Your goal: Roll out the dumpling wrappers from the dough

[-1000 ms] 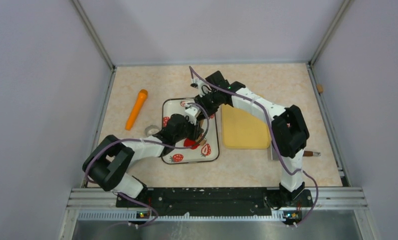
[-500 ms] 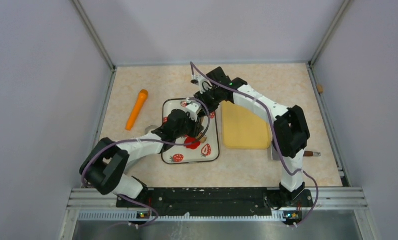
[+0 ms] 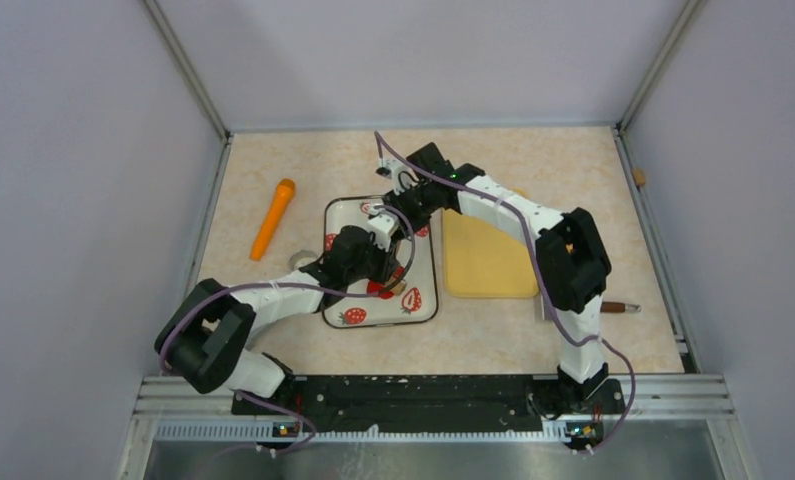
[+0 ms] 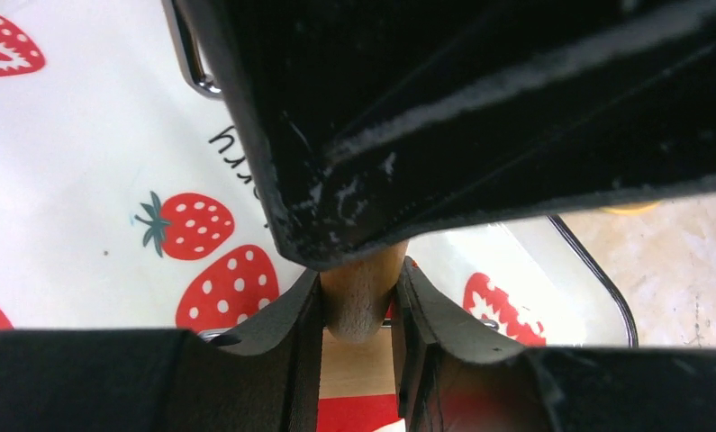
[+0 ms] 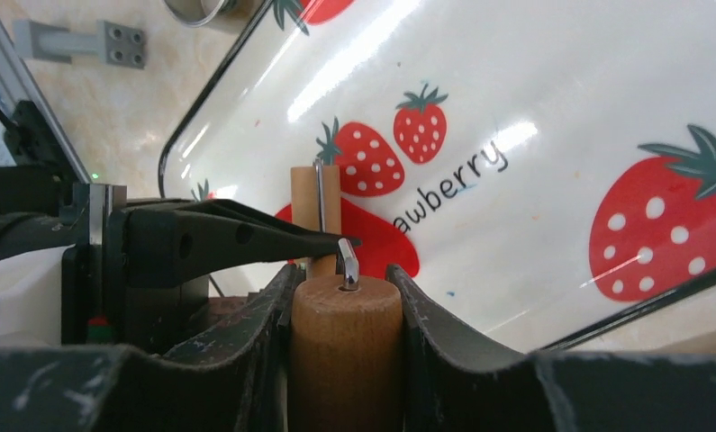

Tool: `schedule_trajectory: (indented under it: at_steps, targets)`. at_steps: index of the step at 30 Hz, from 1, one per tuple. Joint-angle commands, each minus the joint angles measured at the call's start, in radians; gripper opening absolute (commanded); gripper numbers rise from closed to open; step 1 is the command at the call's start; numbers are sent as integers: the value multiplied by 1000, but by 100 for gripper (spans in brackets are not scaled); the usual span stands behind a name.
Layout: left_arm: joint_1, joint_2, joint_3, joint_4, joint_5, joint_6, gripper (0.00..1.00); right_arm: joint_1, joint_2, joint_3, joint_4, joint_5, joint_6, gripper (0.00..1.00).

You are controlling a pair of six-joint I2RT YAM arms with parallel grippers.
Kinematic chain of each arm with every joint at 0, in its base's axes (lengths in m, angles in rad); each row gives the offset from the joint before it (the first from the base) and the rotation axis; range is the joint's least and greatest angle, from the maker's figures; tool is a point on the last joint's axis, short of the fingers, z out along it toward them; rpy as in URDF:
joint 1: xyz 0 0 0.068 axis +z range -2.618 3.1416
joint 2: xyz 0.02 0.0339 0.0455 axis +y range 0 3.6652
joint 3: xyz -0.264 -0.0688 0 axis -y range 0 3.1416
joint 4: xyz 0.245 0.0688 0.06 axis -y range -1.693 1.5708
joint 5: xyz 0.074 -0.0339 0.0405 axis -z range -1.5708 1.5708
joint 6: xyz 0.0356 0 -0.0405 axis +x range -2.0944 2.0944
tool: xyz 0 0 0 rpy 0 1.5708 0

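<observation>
A small rolling pin lies over the strawberry-printed tray (image 3: 428,312), and both grippers hold its single wooden handle. My left gripper (image 4: 358,288) is shut on the roller end of the handle (image 4: 361,301). My right gripper (image 5: 343,283) is shut farther up on the same handle (image 5: 345,351), which has a bent metal rod in its end. The flat red dough (image 5: 385,241) lies on the tray under the wooden roller (image 5: 316,193). It also shows in the top view as the dough (image 3: 381,289), beside the left gripper (image 3: 391,262). No dumpling wrappers are in view.
A yellow board (image 3: 488,258) lies right of the tray. An orange carrot-shaped tool (image 3: 273,217) lies at the far left, with a metal ring (image 3: 299,260) left of the tray. A brown-handled tool (image 3: 613,308) sits by the right arm. Walls enclose the table.
Both arms have shifted slightly toward the near left with the rolling pin between them. Both grips are unchanged.
</observation>
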Motion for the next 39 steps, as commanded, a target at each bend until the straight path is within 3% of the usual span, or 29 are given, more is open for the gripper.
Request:
schedule_trajectory:
  at_steps: [1, 7, 15, 23, 28, 29, 31, 33, 36, 39]
  targets:
    - [22, 59, -32, -39, -69, -57, 0, 25, 75, 1, 27, 6, -29, 0]
    - [26, 37, -21, -184, -106, -191, 0, 36, 110, -39, 25, 10, -14, 0]
    - [26, -32, -13, -346, -87, -218, 0, 53, 100, -96, 32, -33, 25, 0]
    - [21, -41, -7, -388, -73, -251, 0, 60, 101, -118, 42, -44, 42, 0]
    - [21, -118, 13, -260, -60, -113, 0, 17, 48, -7, 4, -16, 29, 0]
    - [20, -128, 19, -223, -32, -61, 5, 1, 30, 7, -6, -7, 17, 0]
    - [20, -153, 51, -225, -8, -2, 35, -30, -4, 26, -26, -11, 1, 0]
    - [21, -192, 71, -251, -3, 58, 56, -63, -38, 37, -37, -41, -8, 0]
    - [21, -289, 77, -328, 4, 165, 66, -107, -85, 24, -14, -121, 8, 0]
    - [25, -393, 68, -392, -86, 207, 72, -115, -121, 0, 11, -173, 10, 0]
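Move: Both hands hold the roller tool, the left on its handle just above the lower roller, the right at its upper end. The dough is about 5 cm below the left hand, 2 cm back and 1 cm left of it. The strawberry tray's middle is 4 cm ahead and 2 cm left of that hand, the yellow board's some 8 cm ahead and 23 cm right. From the right hand the dough lies about 5 cm back, 5 cm left and 11 cm down. Down about 1 cm at first, then back and left some 3 cm, both hands draw the lower roller across the dough, the left wrist tipping about 10 degrees. After a short stop the left fingers open, let go of the handle and rise about 5 cm; the right keeps its grip and swings some 3.5 cm to the right, a little forward and up. ##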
